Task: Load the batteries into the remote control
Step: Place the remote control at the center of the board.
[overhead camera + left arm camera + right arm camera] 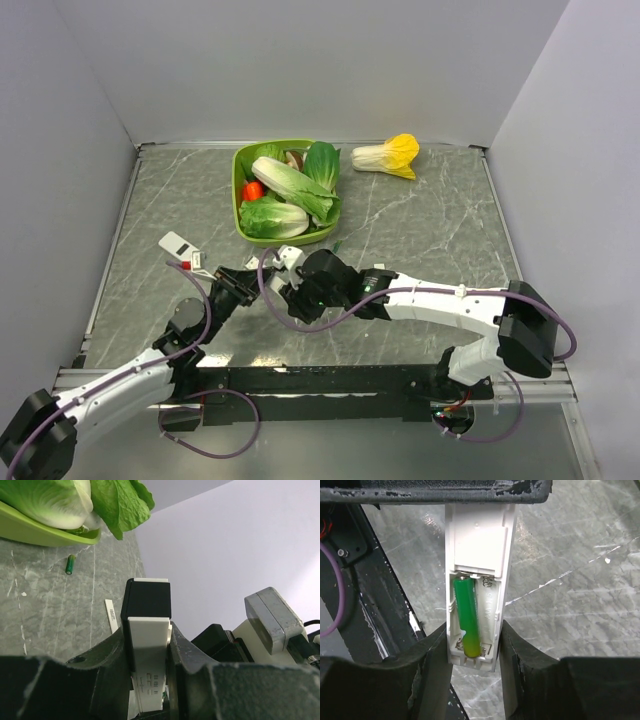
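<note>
My left gripper (148, 680) is shut on the remote control (148, 645), gripping its white casing with the black section pointing away. In the right wrist view the remote control (479, 540) shows its open battery compartment. One green battery (468, 617) lies in the left slot, and the right slot is bare. My right gripper (473, 627) is closed around the compartment end, a finger pressed on each side. A second battery (70, 564) lies on the table near the bowl, also visible as the small green battery (339, 247). Both grippers meet at the table's near centre.
A green bowl (240, 190) of leafy vegetables stands at the back centre. A yellow-tipped cabbage (388, 155) lies to its right. A white mount (176, 243) with a red part is on my left wrist. A thin white strip (112, 615) lies on the table below the remote.
</note>
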Available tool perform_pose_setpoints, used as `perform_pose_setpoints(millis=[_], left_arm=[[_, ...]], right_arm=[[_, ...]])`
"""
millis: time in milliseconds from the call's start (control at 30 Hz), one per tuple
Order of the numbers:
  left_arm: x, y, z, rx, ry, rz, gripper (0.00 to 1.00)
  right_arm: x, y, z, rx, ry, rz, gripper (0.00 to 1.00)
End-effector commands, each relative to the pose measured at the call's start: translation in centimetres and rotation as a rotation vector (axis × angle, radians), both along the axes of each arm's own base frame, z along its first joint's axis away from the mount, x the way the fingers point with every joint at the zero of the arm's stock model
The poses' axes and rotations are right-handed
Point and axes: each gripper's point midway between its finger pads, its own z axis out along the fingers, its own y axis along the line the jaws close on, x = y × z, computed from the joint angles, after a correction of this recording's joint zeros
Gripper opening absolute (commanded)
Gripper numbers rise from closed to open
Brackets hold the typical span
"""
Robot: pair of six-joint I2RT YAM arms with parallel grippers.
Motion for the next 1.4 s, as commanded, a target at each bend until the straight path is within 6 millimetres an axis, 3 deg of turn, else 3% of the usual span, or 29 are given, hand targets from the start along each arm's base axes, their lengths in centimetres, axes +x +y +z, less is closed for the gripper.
perform_pose_setpoints(millis=[0, 33, 100, 133, 167, 200, 233, 300, 433, 467, 533, 633, 867, 1133, 1200, 1367], left_arm=[[-1.1, 0.5, -5.2, 0.088, 0.079, -0.02, 0.24], [-1.2, 0.5, -5.9, 0.111, 0.102, -0.022, 0.43], [-1.0, 0.7, -5.6, 0.125, 0.104, -0.007, 0.6], [-1.0, 1.1, -7.4, 0.189, 0.158, 0.005, 0.74], [-0.9, 1.2, -6.5, 0.187, 0.148, 0.016, 0.79], [-0.7, 1.9, -7.3, 0.217, 0.172, 0.051, 0.84], [-0.5, 2.2, -6.8, 0.225, 0.175, 0.068, 0.92], [-0.4, 3.6, -7.4, 0.271, 0.228, 0.134, 0.97], [-0.6, 6.1, -8.0, 0.31, 0.316, 0.236, 0.97], [-0.5, 6.4, -7.1, 0.298, 0.311, 0.254, 0.97], [-0.8, 7.9, -7.8, 0.351, 0.353, 0.311, 0.98], [-0.8, 9.3, -6.2, 0.384, 0.348, 0.367, 0.97], [-1.1, 11.4, -5.4, 0.421, 0.358, 0.443, 0.94], [-1.2, 11.8, -6.3, 0.461, 0.391, 0.46, 0.93], [-1.1, 11.8, -6.3, 0.477, 0.389, 0.458, 0.93], [-1.0, 11.9, -5.3, 0.513, 0.36, 0.457, 0.94]], right_arm=[[0.9, 0.2, 1.1, -0.004, -0.056, 0.002, 0.0], [1.0, 0.0, 1.0, -0.012, -0.066, 0.009, 0.0], [0.9, -0.4, 0.5, -0.039, -0.07, 0.015, 0.0], [1.0, -0.9, 0.0, -0.058, -0.073, 0.021, 0.0], [0.7, -1.1, -0.4, -0.072, -0.073, 0.045, 0.0], [0.5, -1.7, -1.2, -0.102, -0.064, 0.06, 0.0], [0.5, -2.1, -1.6, -0.118, -0.07, 0.083, 0.0], [0.0, -2.7, -2.7, -0.155, -0.05, 0.118, 0.0], [-0.5, -3.4, -5.0, -0.218, -0.009, 0.19, 0.0], [-0.6, -3.5, -5.4, -0.229, 0.004, 0.201, 0.0], [-1.0, -3.6, -6.0, -0.252, 0.012, 0.241, 0.0], [-1.4, -3.6, -7.6, -0.294, 0.044, 0.303, 0.0], [-1.9, -3.6, -9.6, -0.36, 0.087, 0.387, 0.0], [-1.7, -3.6, -11.2, -0.436, 0.121, 0.429, 0.23], [-1.8, -3.8, -11.5, -0.457, 0.13, 0.43, 0.35], [-1.6, -4.3, -11.3, -0.492, 0.128, 0.431, 0.52]])
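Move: Both hands hold the remote control, the right one the battery end, the left one the black end. Its landing spot on the bare board lies about 2 cm back, 2 cm left and 12 cm below the right hand; from the left hand it is 2 cm back, 3 cm right and 18 cm down. The loose battery is some 20 cm ahead and 14 cm right of the right hand, the white cover strip 7 cm ahead and 26 cm right. Open the left gripper wide to let go of the remote's black end, sink it about 7 cm, then swing it left, away from the remote, tipping the fingers down and turning counter-clockwise. Keep the right fingers shut on the battery end and lower the remote some 11 cm to the board, easing right and slightly back while the wrist turns counter-clockwise and rolls its left side down. ##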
